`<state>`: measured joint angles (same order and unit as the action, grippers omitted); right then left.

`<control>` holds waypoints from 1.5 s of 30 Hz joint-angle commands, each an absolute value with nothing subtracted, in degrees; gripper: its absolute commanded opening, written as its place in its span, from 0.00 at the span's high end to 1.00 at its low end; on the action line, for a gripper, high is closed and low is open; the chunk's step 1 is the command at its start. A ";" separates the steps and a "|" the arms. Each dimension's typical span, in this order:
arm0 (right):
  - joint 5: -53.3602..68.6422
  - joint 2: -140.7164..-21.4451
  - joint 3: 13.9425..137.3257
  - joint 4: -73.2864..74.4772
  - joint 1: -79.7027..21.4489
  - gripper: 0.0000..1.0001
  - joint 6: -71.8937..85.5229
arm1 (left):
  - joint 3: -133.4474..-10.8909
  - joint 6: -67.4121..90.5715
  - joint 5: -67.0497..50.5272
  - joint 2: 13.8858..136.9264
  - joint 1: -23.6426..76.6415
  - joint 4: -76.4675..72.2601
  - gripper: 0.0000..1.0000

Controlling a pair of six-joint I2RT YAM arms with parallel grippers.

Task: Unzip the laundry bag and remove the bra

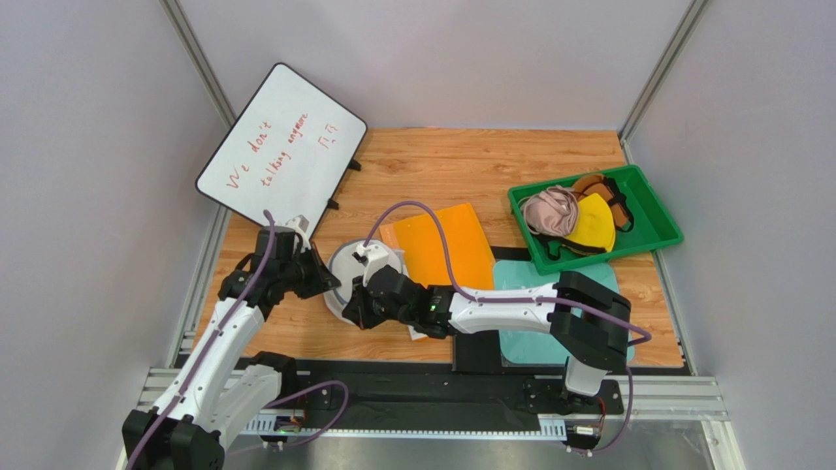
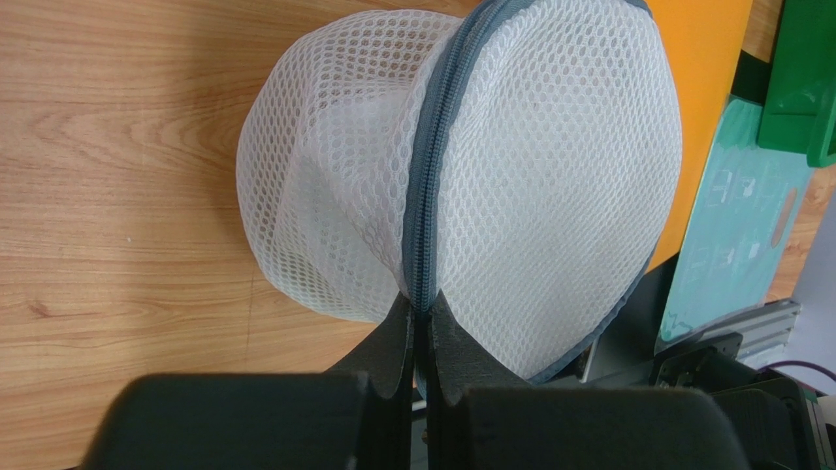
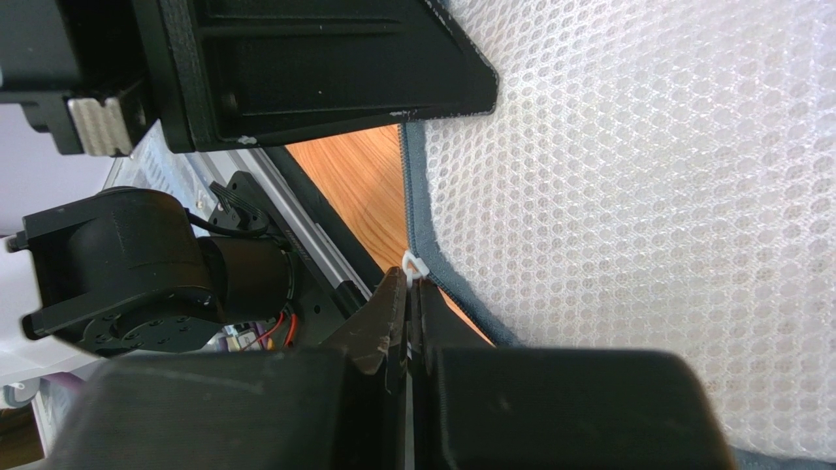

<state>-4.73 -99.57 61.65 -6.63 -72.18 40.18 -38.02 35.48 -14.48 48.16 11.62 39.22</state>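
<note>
The laundry bag (image 1: 368,266) is a round white mesh pouch with a grey zipper rim (image 2: 429,186). It stands tilted on edge on the wooden table between my two grippers. My left gripper (image 2: 423,311) is shut on the zipper rim at the bag's near edge and sits at the bag's left side in the top view (image 1: 321,278). My right gripper (image 3: 408,284) is shut on the small white zipper pull (image 3: 412,261) at the rim, at the bag's lower side in the top view (image 1: 355,309). The mesh (image 3: 638,196) looks plain white. The bra is hidden.
A green tray (image 1: 628,248) at the back right holds a pale pink bra (image 1: 549,209), a bright yellow bra (image 1: 595,223) and a brown garment with dark straps. An orange sheet (image 1: 446,245) and a teal mat (image 1: 535,279) lie right of the bag. A whiteboard (image 1: 280,147) leans at the back left.
</note>
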 commanded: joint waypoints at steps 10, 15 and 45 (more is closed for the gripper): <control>-7.20 -95.72 56.61 -7.82 -72.42 1.00 39.81 | -42.10 32.52 -12.83 52.21 11.86 37.09 1.00; -8.17 -93.78 53.97 -6.86 -71.90 1.00 39.38 | -42.71 31.20 -12.92 52.91 11.86 37.09 1.00; -6.24 -94.13 56.68 -9.31 -70.66 1.00 40.17 | -38.50 33.75 -13.62 47.20 12.83 40.08 0.27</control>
<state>-7.35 -92.71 52.71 -5.56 -69.73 39.38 -41.04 31.24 -13.82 50.28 12.03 38.89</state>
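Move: The right gripper already pinches the zip pull; the near rim of the laundry bag it is to follow lies about 6 cm to its right, 1 cm ahead and 2 cm lower. The bag's middle is some 7 cm ahead, 4 cm right and 4 cm below, the orange folder's roughly 14 cm ahead, 22 cm right and 11 cm below. From the left gripper, which already pinches the zip rim, the pull lies about 5 cm back, 1 cm right and 3 cm lower. Keep the zip pull pinched and draw the right gripper about 6 cm to the right along the bag's near rim, sinking 2 cm at first and easing slightly forward, then let it come back left about 1 cm. Hold the rim with the left gripper, edging it forward some 2.5 cm and slightly up; then open it wide, let go of the rim and draw back a little. ##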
